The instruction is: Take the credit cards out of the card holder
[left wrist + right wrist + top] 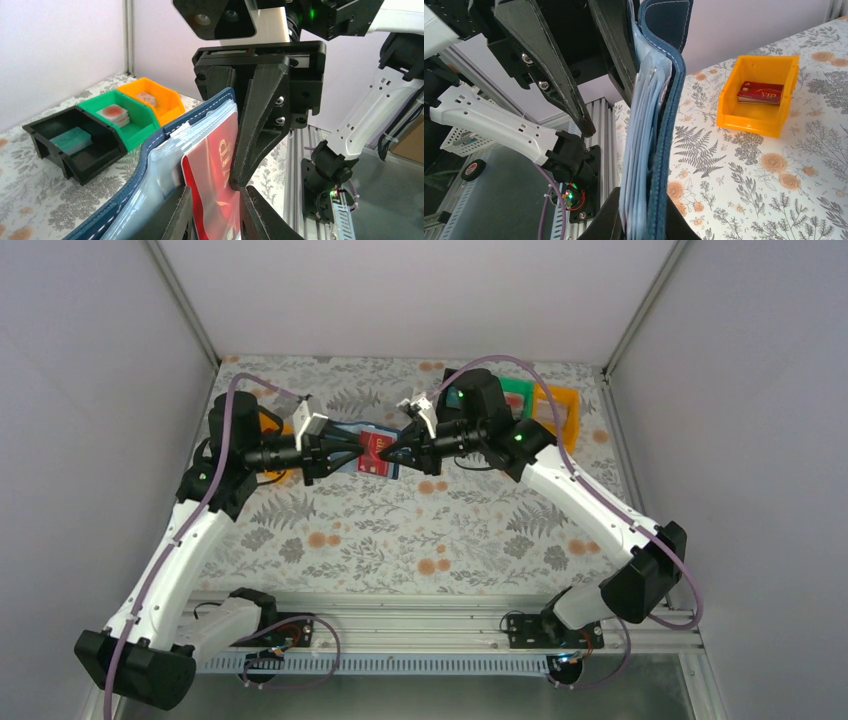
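The navy card holder (349,431) hangs above the table's back middle, between my two grippers. My right gripper (392,453) is shut on its far edge; in the right wrist view the folded holder (665,100) stands edge-on between the jaws of that gripper (644,222). A red credit card (214,167) sticks out of the holder's pale blue sleeves (150,175). My left gripper (215,202) is partly open around the card, with a finger on each side. One finger (262,130) of the right gripper presses on the card's face.
A black bin (55,137), a green bin (100,107) and an orange bin (172,102) stand in a row at the back right, each holding cards. Another orange bin (729,107) at the back left holds a red card (760,92). The cell's walls are close.
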`<state>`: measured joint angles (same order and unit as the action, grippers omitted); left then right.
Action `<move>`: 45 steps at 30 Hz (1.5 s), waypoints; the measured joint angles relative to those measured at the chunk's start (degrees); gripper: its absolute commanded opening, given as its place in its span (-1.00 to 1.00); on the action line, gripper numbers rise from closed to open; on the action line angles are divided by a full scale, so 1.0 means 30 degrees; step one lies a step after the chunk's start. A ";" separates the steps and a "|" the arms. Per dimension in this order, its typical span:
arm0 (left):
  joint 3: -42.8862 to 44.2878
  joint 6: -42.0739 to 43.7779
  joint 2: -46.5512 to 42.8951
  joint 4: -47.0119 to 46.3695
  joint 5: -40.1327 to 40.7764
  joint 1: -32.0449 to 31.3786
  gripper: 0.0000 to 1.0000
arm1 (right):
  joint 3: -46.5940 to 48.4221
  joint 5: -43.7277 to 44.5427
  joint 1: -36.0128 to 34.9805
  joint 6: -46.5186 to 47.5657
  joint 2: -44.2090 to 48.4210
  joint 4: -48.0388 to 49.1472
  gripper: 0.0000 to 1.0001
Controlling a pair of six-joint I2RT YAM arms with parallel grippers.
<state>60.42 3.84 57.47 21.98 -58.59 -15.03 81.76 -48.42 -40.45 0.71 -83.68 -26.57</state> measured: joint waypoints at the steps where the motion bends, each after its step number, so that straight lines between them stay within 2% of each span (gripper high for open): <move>1: 0.0080 0.0270 0.0007 0.0080 0.0007 -0.0036 -0.51 | 0.0007 -0.0022 0.0007 0.0007 0.0007 0.0000 -0.92; 7: 0.0699 0.2412 -0.0007 0.1071 0.0408 -0.0255 -0.67 | 0.0036 -0.0189 0.0029 -0.0066 0.0146 0.0015 -0.92; 11: 0.0794 0.3548 -0.0102 0.1239 0.1129 -0.0415 -0.66 | 0.0255 -0.0306 0.0029 -0.0080 0.0138 -0.0073 -0.92; 18: 0.0954 0.4612 -0.0328 0.1763 0.1887 -0.0816 -0.54 | 0.0590 -0.0510 0.0029 0.0495 0.0146 -0.0831 -0.92; 25: 0.1042 0.4969 -0.0291 0.2186 0.1712 -0.0918 -0.54 | 0.0612 -0.0648 0.0029 0.0947 0.0168 -0.1122 -0.92; 26: 0.1035 0.4969 -0.0284 0.2164 0.1647 -0.0925 -0.62 | 0.0612 -0.0641 0.0029 0.0940 0.0175 -0.1122 -0.92; 29: 0.0947 0.4248 -0.0262 0.1632 0.1596 -0.0962 -0.94 | 0.0627 -0.0656 0.0029 0.0874 0.0233 -0.1122 -0.92; 33: 0.0933 0.2375 0.0117 0.0379 0.1727 -0.0962 -0.95 | 0.1297 -0.0656 0.0109 0.0867 0.0066 -0.1829 -0.92; 37: 0.1260 0.1698 0.0517 0.0270 0.1545 -0.0962 -0.95 | 0.1341 -0.0430 0.0277 0.1151 0.0131 -0.1865 -0.92; 45: 0.0554 -0.0036 0.0233 -0.0262 -0.0168 -0.0576 -0.95 | 0.0583 -0.0495 0.0299 0.1661 0.0780 -0.1836 -0.92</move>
<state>62.08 3.73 58.17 21.19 -59.09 -16.75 83.50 -49.91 -39.55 5.69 -81.34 -32.08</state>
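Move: Just off the left fingertips, about 2 cm to their right and 1 cm back, stands the middle of the red credit card, nearly level with them, in the open card holder whose middle lies some 1 cm ahead and 1 cm right of that hand. The black bin is roughly 31 cm ahead, 21 cm right and 31 cm below. For the right hand, which grips the holder, the card lies some 3 cm left and 2 cm up, neither ahead nor back. Working at the red card's near edge, the left hand rolls about 10 degrees, forward side lifting, and eases back about 1 cm; then it rolls back, slips forward and up a little while its part-open fingers close fully at the card, and draws slightly back. The right hand keeps its pinch on the holder and drifts about 1.5 cm each right, up and back. ##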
